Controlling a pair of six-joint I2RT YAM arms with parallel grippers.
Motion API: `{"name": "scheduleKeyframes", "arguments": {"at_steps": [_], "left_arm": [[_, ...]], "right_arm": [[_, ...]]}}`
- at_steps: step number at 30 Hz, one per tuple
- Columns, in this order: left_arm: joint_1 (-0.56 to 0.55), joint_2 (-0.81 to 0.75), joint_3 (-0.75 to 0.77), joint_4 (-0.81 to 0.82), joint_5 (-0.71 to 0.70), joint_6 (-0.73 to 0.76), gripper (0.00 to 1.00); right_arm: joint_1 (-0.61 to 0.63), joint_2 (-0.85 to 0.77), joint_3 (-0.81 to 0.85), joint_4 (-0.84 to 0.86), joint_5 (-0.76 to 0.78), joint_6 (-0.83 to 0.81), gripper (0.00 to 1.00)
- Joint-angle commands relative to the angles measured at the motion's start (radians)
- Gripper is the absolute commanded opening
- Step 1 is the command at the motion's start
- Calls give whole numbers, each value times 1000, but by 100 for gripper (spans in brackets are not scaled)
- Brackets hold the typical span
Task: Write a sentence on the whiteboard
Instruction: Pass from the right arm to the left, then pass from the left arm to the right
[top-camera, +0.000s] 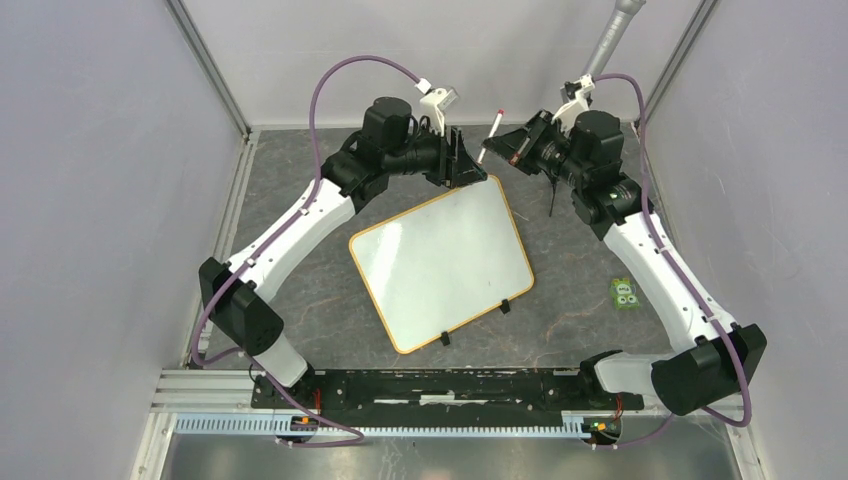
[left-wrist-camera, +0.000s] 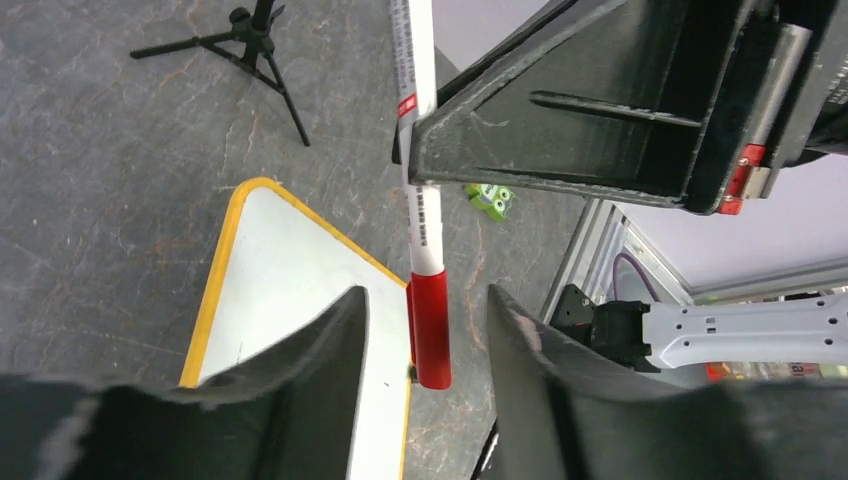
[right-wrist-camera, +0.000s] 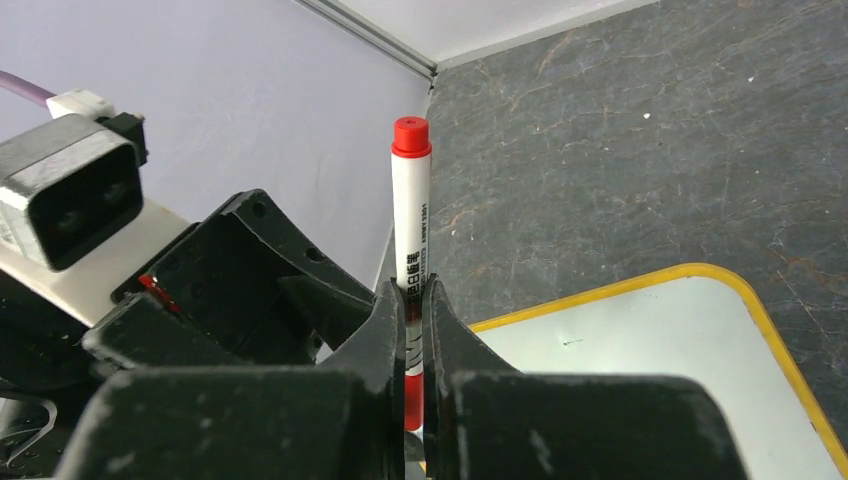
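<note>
The whiteboard (top-camera: 440, 265) lies flat on the dark table, tilted, with its orange rim and two black clips on the near edge. Its surface is blank white; the sentence does not show on it. Above the board's far corner my right gripper (top-camera: 515, 148) is shut on the white barrel of a red-capped marker (top-camera: 490, 135). In the right wrist view the marker (right-wrist-camera: 410, 220) stands upright between the jaws of the right gripper (right-wrist-camera: 413, 285). My left gripper (left-wrist-camera: 425, 292) is open, its fingers on either side of the red cap (left-wrist-camera: 430, 330) without touching it. The whiteboard (left-wrist-camera: 290, 290) lies below.
A small black tripod (top-camera: 552, 195) stands just right of the board's far corner. A green toy (top-camera: 626, 292) lies on the table at the right. Grey enclosure walls close in both sides, and a metal rail (top-camera: 430, 390) runs along the near edge.
</note>
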Motion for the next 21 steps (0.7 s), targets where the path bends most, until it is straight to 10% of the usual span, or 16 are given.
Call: {"name": "scheduleKeyframes", "arguments": {"at_steps": [1,5,9,21], "left_arm": [[-6,1,39,5,-39,1,50],[-8,-2,39,-16,-29,24,22],[-3,-33,27,-58,1,83,3],[13,-193,-7,-473,78,610,2]], "right_arm": [[10,-25,-7,57,-9,10,0],[14,-24,-26,104,-41,-3,0],[10,-34,-36,148,-93,-89,29],[-173,-5,-18,-23,-687,-567,74]]}}
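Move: The marker stands roughly upright, still held near its middle by the right fingers. Its red lower end is already between the left hand's open pads, within about 1 cm of that hand's point. From the left hand, the whiteboard lies about 11 cm back, 5 cm left and 33 cm below; the tripod foot is some 8 cm ahead, 18 cm right and 31 cm below. From the right hand, the red end is about 5 cm below and 1 cm back, with no sideways offset. Left pinches the marker's red end, right opens and backs off, left draws it some 6 cm left-back. ##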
